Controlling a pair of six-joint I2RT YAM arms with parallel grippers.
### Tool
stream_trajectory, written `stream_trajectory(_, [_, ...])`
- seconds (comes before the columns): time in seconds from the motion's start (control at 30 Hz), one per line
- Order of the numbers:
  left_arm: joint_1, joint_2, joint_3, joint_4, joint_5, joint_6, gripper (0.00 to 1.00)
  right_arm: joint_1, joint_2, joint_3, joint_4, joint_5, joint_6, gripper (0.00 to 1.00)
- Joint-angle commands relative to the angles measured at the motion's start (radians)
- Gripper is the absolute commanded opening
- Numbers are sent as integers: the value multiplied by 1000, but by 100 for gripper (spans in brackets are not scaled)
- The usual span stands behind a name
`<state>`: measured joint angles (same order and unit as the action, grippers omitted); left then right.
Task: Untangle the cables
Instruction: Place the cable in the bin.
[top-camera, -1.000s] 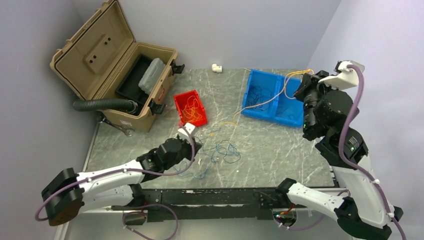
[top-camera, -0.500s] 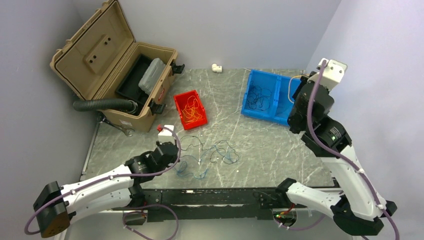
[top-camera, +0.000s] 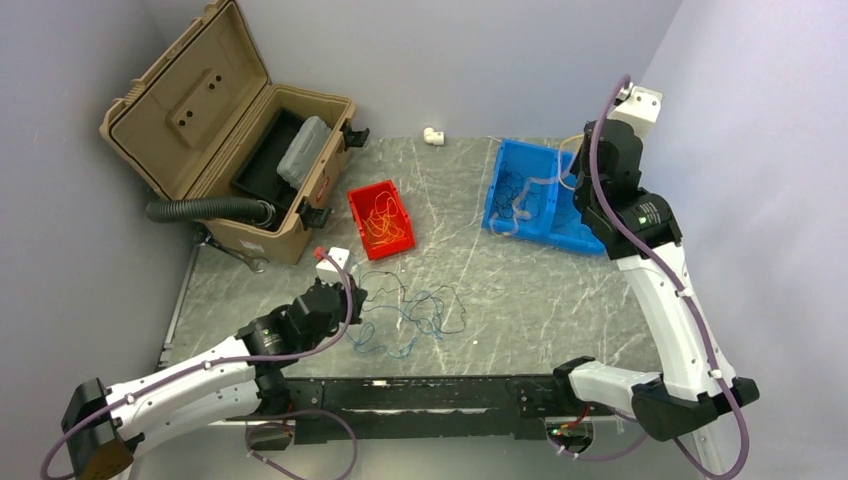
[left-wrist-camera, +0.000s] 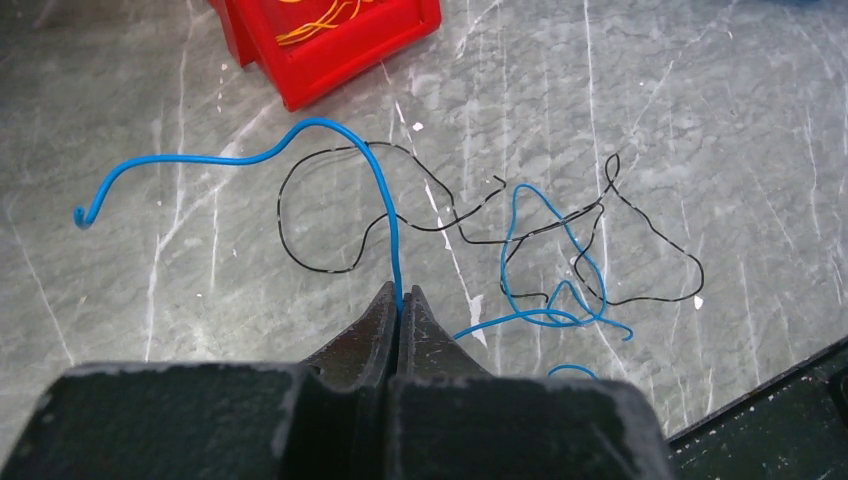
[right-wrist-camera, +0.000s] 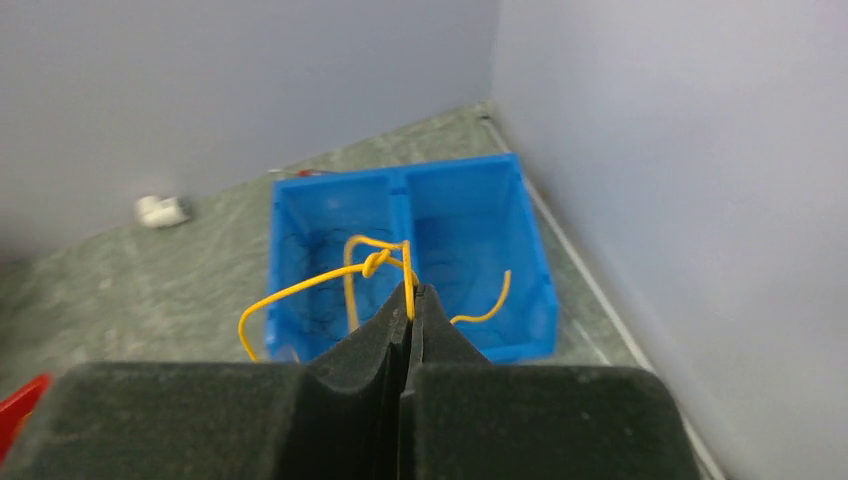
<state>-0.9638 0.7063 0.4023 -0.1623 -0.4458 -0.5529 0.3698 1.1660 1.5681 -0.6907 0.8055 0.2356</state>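
A loose tangle of blue and dark cables (top-camera: 415, 315) lies on the marble table in front of my left gripper (top-camera: 348, 298). In the left wrist view my left gripper (left-wrist-camera: 400, 297) is shut on a blue cable (left-wrist-camera: 340, 130), which arcs up and off to the left. A black cable (left-wrist-camera: 300, 262) loops under it and joins more blue loops (left-wrist-camera: 560, 300) to the right. My right gripper (right-wrist-camera: 410, 292) is shut on an orange-yellow cable (right-wrist-camera: 300, 288) with a knot just past the tips. It hangs above the blue bin (right-wrist-camera: 400, 174).
A red bin (top-camera: 380, 218) holding orange cables sits mid-table. The blue bin (top-camera: 530, 195) at the back right holds dark cables. An open tan toolbox (top-camera: 230, 150) with a black ribbed hose (top-camera: 205, 208) stands at the back left. A white fitting (top-camera: 432, 135) lies by the back wall.
My right arm has come down a little over the blue bin with the orange-yellow cable. My left gripper has drawn back toward the near left with the blue cable.
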Motion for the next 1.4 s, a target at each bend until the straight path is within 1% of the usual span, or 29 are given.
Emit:
stream_trajectory(0.0, [0, -31, 33, -10, 21, 46, 0, -2, -4, 81, 40, -271, 18, 0])
stream_trajectory(0.13, [0, -27, 75, -91, -17, 39, 0, 3, 59, 179, 6, -471, 24, 0])
stream_trajectory(0.27, [0, -22, 99, -135, -25, 21, 0, 34, 118, 236, 29, -587, 25, 0])
stream_trajectory(0.37, [0, -29, 97, -157, -20, 0, 0, 68, 155, 270, 56, -622, 27, 0])
stream_trajectory(0.43, [0, -25, 103, -191, -35, -15, 0, 96, 162, 261, 120, -645, 28, 0])
stream_trajectory(0.53, [0, 10, 155, -315, -84, -63, 0, 155, 168, 238, 204, -659, 29, 0])
stream_trajectory(0.63, [0, 37, 201, -399, -116, -77, 0, 206, 201, 256, 241, -657, 14, 0])
stream_trajectory(0.73, [0, 20, 205, -420, -123, -83, 0, 237, 222, 242, 320, -713, 10, 0])
stream_trajectory(0.87, [0, -30, 178, -425, -130, -97, 0, 249, 254, 198, 439, -775, 36, 0])
stream_trajectory(1.1, [0, -56, 188, -506, -151, -127, 0, 269, 412, 260, 490, -799, 44, 0])
stream_trajectory(1.27, [0, -105, 173, -529, -155, -140, 0, 277, 513, 326, 479, -799, 42, 0])
stream_trajectory(1.37, [0, -130, 170, -533, -149, -143, 0, 277, 553, 337, 482, -799, 43, 0])
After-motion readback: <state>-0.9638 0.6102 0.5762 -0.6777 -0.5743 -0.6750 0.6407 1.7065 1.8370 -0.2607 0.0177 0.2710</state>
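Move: From the right hand, which holds the yellow cable, the red bin is about 39 cm left, 15 ahead and 38 below. The blue bin is roughly 20 cm ahead, 5 right and as far below; the white elbow pipe is some 37 ahead and 31 left. From the left hand, pinching a blue cable, the red bin is about 25 cm straight ahead and 10 below; the blue-black cable tangle is 12 right, 2 ahead. Right hand carries yellow cable some 30 cm left towards red bin, turning counter-clockwise 60°; left draws blue leftward. ##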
